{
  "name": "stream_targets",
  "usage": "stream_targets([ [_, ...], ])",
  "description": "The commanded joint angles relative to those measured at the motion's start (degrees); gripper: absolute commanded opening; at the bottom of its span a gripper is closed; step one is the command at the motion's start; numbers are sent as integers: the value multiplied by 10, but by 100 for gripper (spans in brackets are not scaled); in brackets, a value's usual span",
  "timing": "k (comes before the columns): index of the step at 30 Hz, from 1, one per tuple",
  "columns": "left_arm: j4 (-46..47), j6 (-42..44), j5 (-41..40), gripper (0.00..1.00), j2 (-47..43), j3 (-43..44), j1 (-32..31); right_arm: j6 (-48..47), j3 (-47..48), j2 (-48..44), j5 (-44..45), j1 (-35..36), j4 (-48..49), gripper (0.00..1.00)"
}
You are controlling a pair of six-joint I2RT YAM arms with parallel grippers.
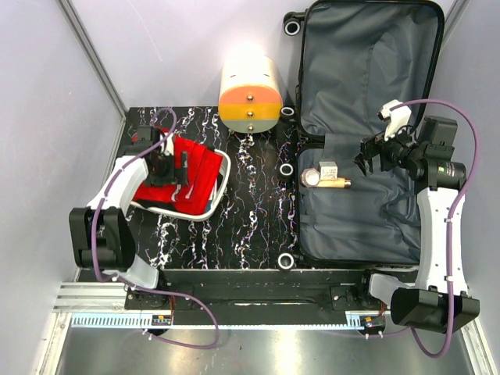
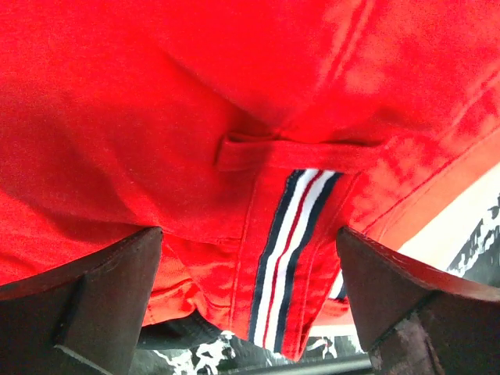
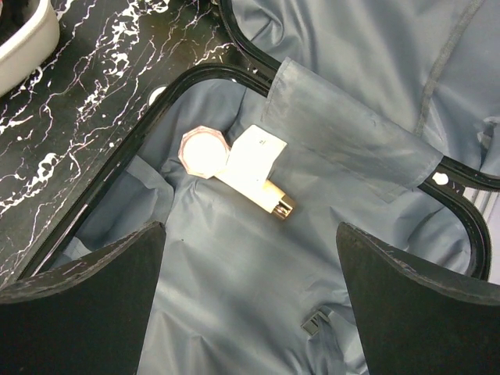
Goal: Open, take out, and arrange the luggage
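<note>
The luggage [image 1: 367,70] lies open on the right, with grey lining in both halves. In its near half rest a round pink jar [image 3: 200,151], a small white box [image 3: 252,153] and a cream bottle with a gold cap [image 3: 269,198]. My right gripper [image 1: 367,162] hovers open above the lining [image 3: 234,281], just right of these items and touching nothing. On the left, red folded clothing [image 1: 195,176] with a navy, white and red stripe [image 2: 293,234] fills a white tray [image 1: 178,212]. My left gripper [image 1: 168,162] stands open right over the clothing, which fills its wrist view.
A cream-and-orange cylindrical box [image 1: 251,92] lies at the back centre, close to the suitcase wheels [image 1: 287,171]. A strap buckle [image 3: 315,319] lies on the lining under my right gripper. Black marbled tabletop [image 1: 250,226] separates tray and suitcase. Walls close in on both sides.
</note>
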Motion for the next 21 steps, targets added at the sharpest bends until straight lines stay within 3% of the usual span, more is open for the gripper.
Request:
stream_targets([
  [1,100,29,-38,99,98,72,70,2,-9,-24,17,3,3,100],
  [7,93,77,21,96,206,227,106,0,-20,-27,25,3,2,100],
  [12,98,35,23,94,301,346,123,1,-19,-18,31,3,3,100],
  [16,121,-55,12,95,355,404,148,-1,-20,-18,41,3,2,100],
  [21,152,-105,-7,97,425,483,169,-5,-15,-13,54,3,-15,100],
])
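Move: The white tray heaped with red clothes is right under my open left hand: the clothes' middle is about 3 cm ahead and 2 cm below, the tray's middle about 2 cm ahead and 6 cm below. The bare far-left corner of the counter lies some 28 cm ahead and 17 cm left of that hand, the drawer cabinet about 31 cm ahead and 31 cm right. From my right hand the red clothes are roughly 70 cm left, about level fore and aft, and some 20 cm lower. With the fingertips of my open left hand still down on the red clothes, either side of the striped trim, I shove the loaded tray along the counter, about 21 cm forward and some 11 cm left, into the far-left corner. My hand stays nearly at one height, fingers wide, while they tip forward and the wrist turns some 15 degrees counter-clockwise. ##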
